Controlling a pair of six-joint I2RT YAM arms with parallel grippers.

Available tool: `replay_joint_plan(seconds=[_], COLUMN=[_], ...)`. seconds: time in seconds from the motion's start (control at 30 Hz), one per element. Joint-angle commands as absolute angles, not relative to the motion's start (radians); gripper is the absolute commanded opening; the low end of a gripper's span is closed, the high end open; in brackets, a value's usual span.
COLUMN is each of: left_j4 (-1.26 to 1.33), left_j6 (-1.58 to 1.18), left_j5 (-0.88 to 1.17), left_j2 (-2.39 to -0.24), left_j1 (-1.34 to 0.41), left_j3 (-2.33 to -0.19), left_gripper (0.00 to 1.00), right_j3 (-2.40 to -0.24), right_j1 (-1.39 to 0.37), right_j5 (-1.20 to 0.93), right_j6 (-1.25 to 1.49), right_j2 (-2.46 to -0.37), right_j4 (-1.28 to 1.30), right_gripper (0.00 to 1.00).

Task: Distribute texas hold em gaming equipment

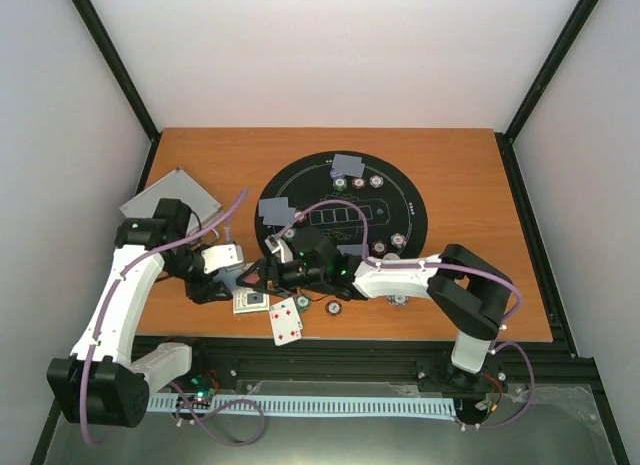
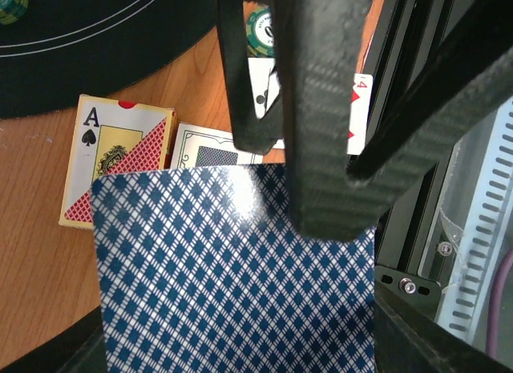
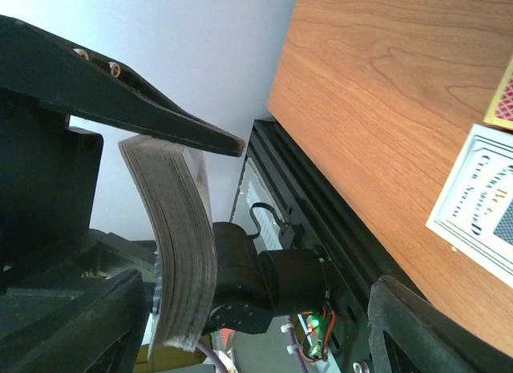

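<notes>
My left gripper (image 1: 238, 277) is shut on a deck of playing cards (image 2: 232, 269) with blue-and-white diamond backs, at the table's front left. The right gripper (image 1: 272, 270) meets it from the right. Its carbon fingers (image 2: 321, 108) lie over the deck's top edge. In the right wrist view the deck (image 3: 180, 245) shows edge-on and bowed, beside the left finger of the open right gripper (image 3: 256, 309). A face-up red card (image 1: 286, 321) lies near the front edge. Poker chips (image 1: 358, 183) and grey-backed cards (image 1: 348, 165) sit on the black mat (image 1: 400, 210).
A card box (image 2: 112, 156) with an ace of spades lies on the wood below the grippers, a second box (image 2: 208, 152) beside it. A green chip (image 2: 260, 32) lies close by. The silver case (image 1: 170, 197) stands at the back left. The black frame rail (image 1: 350, 355) borders the front edge.
</notes>
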State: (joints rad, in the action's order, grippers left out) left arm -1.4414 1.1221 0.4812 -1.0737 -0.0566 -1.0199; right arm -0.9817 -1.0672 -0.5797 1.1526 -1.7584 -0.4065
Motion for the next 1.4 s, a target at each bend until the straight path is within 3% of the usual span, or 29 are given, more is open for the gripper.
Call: replay_joint_plan(seconds=[0.0,0.5,1.03,1.37], left_j4=[-1.474,-1.486,-1.506,-1.492], left_j6=[1.145,1.15,1.155,1.152], left_j5=[0.509,0.504,0.513,0.503], left_j2=[-1.055,-1.045,-1.037,-1.034], left_j1=[-0.055,-0.055,-0.054,-0.054], left_j3=[-1.016,-1.023,-1.062,-1.051], left_gripper=[0.01,0.01,0.01,0.01], right_j3=[-1.022,-1.12,-0.952,-0.94], right_j1=[-1.091,-1.103,-0.998,-0.998], right_j5=[-0.587,-0.632,-0.624,-0.591], right_j6=[1.199,1.247,1.259,1.198], right_j2=[-1.797,-1.928,-1.92,-1.822], right_j4=[-0.511,-0.55,-0.593,-0.502], right_gripper=[0.75,0.73,0.52,0.29])
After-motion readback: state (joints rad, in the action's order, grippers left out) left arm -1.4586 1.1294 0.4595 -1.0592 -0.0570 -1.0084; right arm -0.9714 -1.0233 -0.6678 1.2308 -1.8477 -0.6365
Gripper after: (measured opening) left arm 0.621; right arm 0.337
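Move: The deck sits in the left hand's fingers, its middle right at that hand's point, and about 4 cm left, 2 cm ahead and 1 cm below the right hand's. On the table, roughly 15 cm below the right hand, the white card pack is about 4 cm ahead and level sideways, the ace card box some 10 cm ahead and 2 cm right, the face-up cards about 9 cm right and 1 cm back, and the green chips 12 cm right and 4 cm ahead. The deck stays clasped, nearly still, in the left hand while the right hand slides about 4 cm left over it, then turns back some 3 cm right and about 1.5 cm forward, its upper finger dragging the top card along. As it draws back, the right fingers close from wide to about a third open, the lower one coming up from beneath. ##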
